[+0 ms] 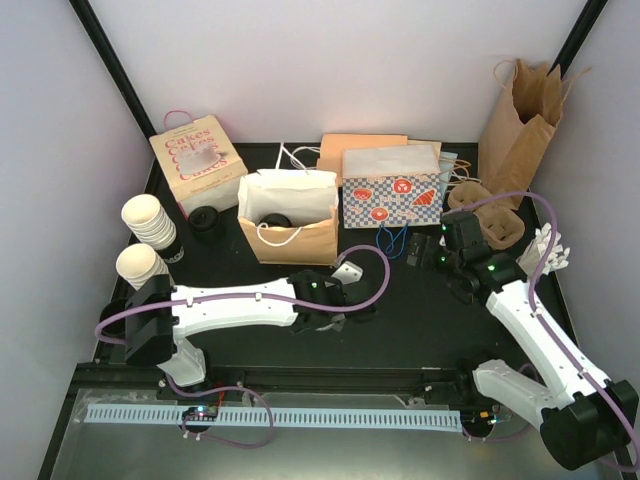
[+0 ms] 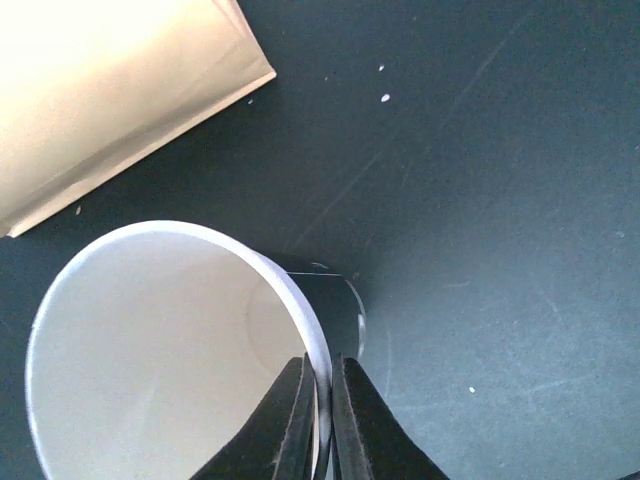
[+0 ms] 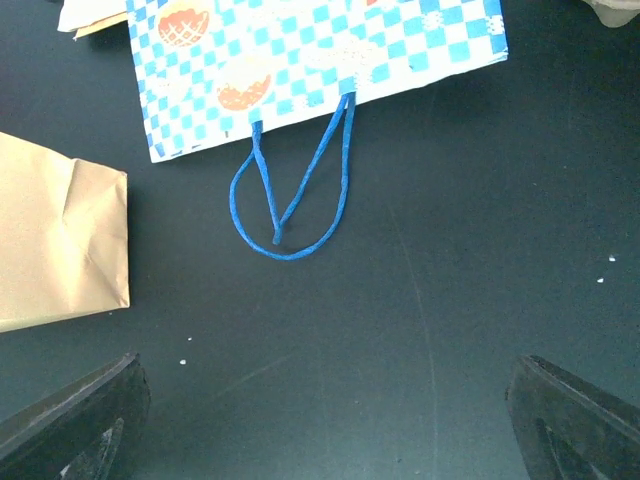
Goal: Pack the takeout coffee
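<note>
My left gripper [image 2: 322, 400] is shut on the rim of a lidless cream paper cup [image 2: 160, 350], one finger inside and one outside. In the top view this cup [image 1: 347, 272] is held tilted just in front of the open kraft bag [image 1: 290, 240]. The cup's black outer wall shows just beyond the rim. A round black lid [image 1: 275, 219] shows inside the kraft bag; I cannot tell whether a cup is under it. My right gripper [image 3: 325, 420] is open and empty over bare table, near the blue handle [image 3: 290, 200] of the checkered bag [image 1: 392, 190].
A "Cakes" box [image 1: 197, 160] stands back left. Stacked lidless cups [image 1: 150, 225] and another cup [image 1: 138, 265] stand at the left edge, loose black lids [image 1: 207, 222] beside them. A tall brown paper bag [image 1: 520, 120] and pulp cup carrier [image 1: 490, 215] are at the right.
</note>
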### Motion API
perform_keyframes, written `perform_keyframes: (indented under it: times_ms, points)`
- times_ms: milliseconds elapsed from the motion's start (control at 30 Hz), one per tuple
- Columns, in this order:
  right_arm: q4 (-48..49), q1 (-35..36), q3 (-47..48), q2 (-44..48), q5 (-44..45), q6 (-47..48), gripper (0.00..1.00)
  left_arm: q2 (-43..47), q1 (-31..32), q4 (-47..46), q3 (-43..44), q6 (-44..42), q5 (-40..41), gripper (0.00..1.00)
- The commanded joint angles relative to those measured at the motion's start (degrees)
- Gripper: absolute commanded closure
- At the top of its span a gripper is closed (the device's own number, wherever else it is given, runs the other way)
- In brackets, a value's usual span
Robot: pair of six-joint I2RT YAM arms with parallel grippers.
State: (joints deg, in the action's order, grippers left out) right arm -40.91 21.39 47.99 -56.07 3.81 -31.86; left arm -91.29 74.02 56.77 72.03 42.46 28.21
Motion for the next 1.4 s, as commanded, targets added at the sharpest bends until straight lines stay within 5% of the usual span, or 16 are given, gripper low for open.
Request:
perform_keyframes:
  times_ms: [0, 500, 1000, 1133, 1367]
  points:
    - [-0.76, -0.21, 0.63, 1.80, 1.20, -0.68, 0.00, 0.57, 0.40, -4.36, 0.70, -1.80, -0.04, 0.91]
    - [-1.80, -0.19, 1.01, 1.76, 2.83, -1.30, 0.00, 0.31, 0.37, -8.22, -3.07, -1.62, -1.95, 0.86]
    - [-5.82, -0.21, 4.13, -0.22, 6.38, -3.67, 0.00, 7.26, 0.67, -8.85, -2.05, -3.01, -3.94, 0.38]
    - [-7.82, -0.20, 6.08, -2.36, 7.66, -3.75, 0.00, 12.00, 0.64, -10.84, -3.41, -4.54, -5.17, 0.05]
    - [-5.40, -0.22, 4.54, -1.68, 8.05, -2.09, 0.00, 23.10, 0.31, -15.42, -8.03, -6.10, -3.49, 0.01]
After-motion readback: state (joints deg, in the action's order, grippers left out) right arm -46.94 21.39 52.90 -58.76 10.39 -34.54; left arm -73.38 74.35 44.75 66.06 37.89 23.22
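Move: Just ahead and to the left of the left hand, roughly 3 cm each way, is the middle of the coffee cup whose rim its fingers still pinch, its middle about 5 cm below them. The paper bag stands some 15 cm ahead and 11 cm left of that hand; the checkered bag lies about 20 cm ahead, 5 cm right and 10 cm below. From the right hand the cup is about 12 cm left, 7 cm back and 9 cm below. Easing the cup about 1 cm to the right and then a little over 1 cm down onto the table, the left hand opens its fingers wide and lets go of the rim, then rises some 9 cm straight up off it, rolling about 20 degrees so its left side drops. The empty, open right hand drifts about 2 cm to its right. ##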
